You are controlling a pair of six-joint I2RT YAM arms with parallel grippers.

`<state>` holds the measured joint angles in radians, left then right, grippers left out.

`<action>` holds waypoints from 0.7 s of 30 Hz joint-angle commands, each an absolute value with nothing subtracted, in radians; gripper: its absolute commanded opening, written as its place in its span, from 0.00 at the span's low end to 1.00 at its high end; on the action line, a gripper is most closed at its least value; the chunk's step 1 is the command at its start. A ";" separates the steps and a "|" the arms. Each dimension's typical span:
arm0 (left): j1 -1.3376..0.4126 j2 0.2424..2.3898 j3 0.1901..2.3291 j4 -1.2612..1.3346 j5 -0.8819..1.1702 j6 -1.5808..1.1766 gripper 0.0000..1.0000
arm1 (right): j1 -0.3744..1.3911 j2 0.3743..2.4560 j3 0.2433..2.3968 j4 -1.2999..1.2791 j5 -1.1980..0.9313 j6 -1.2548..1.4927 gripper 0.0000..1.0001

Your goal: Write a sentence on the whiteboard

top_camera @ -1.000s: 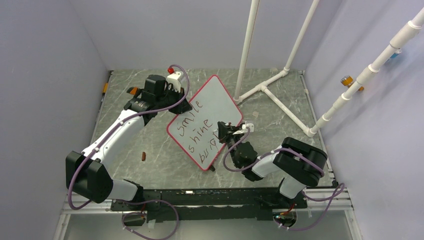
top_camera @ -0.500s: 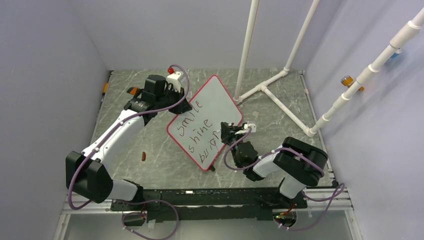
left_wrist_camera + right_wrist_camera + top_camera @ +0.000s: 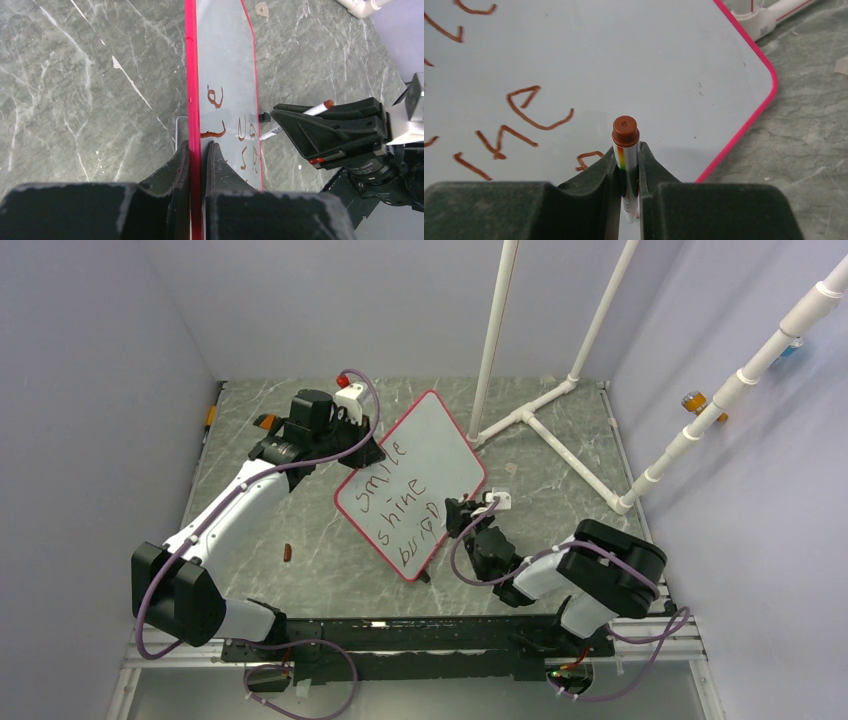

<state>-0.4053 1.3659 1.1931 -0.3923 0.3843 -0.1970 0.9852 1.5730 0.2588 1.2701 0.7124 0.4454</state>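
The whiteboard point(image 3: 430, 455) is held tilted above the marble table, a white square with a red-pink rim. My left gripper point(image 3: 366, 452) is shut on its left edge; in the left wrist view the jaws point(image 3: 201, 146) pinch the pink rim point(image 3: 191, 75). The sentence point(image 3: 398, 505) runs in reddish-brown stacked lines. My right gripper point(image 3: 460, 512) is shut on a white marker point(image 3: 625, 147) with a brown end. The marker's tip is at the board's lower right, by the third line. Brown strokes point(image 3: 531, 112) show on the board point(image 3: 634, 55) past the marker.
A white pipe frame point(image 3: 535, 420) stands on the table behind and right of the board, with a slanted pipe point(image 3: 740, 380) at far right. A small brown piece point(image 3: 288, 553) lies on the table left of the board. Lilac walls close in the sides.
My right gripper with the marker has shifted a little to the right and down along the board's lower edge. A fresh stroke has appeared in the third line. The left arm has not moved.
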 commanded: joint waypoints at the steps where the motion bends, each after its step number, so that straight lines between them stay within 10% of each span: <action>1: -0.406 1.364 1.192 -0.365 0.319 -0.112 0.00 | 1.009 1.475 0.275 1.216 0.698 0.406 0.00; 21: -0.406 1.363 1.192 -0.362 0.324 -0.111 0.00 | 1.042 1.517 0.420 1.344 0.674 0.248 0.00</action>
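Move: The last letter I've drawn, the g of "bright", lies about 4 cm to the left of my right hand, 1 cm ahead and a few centimetres below. "Shine" is some 10 cm left and 2 cm ahead, about level in height, and the board's right corner 6 cm right and 8 cm ahead. From my left hand, that g is about 11 cm to the right, 11 cm back and 9 cm below. With the marker still pinched, I carry my right hand up along the slanted whiteboard by almost 6 cm and about 3 cm left, from the foot of the g back towards the top of the line; I draw back about 1 cm at first, then ease forward again, the fingers tipping up some 10 degrees. My left hand stays put, still holding the board's upper-left edge. ##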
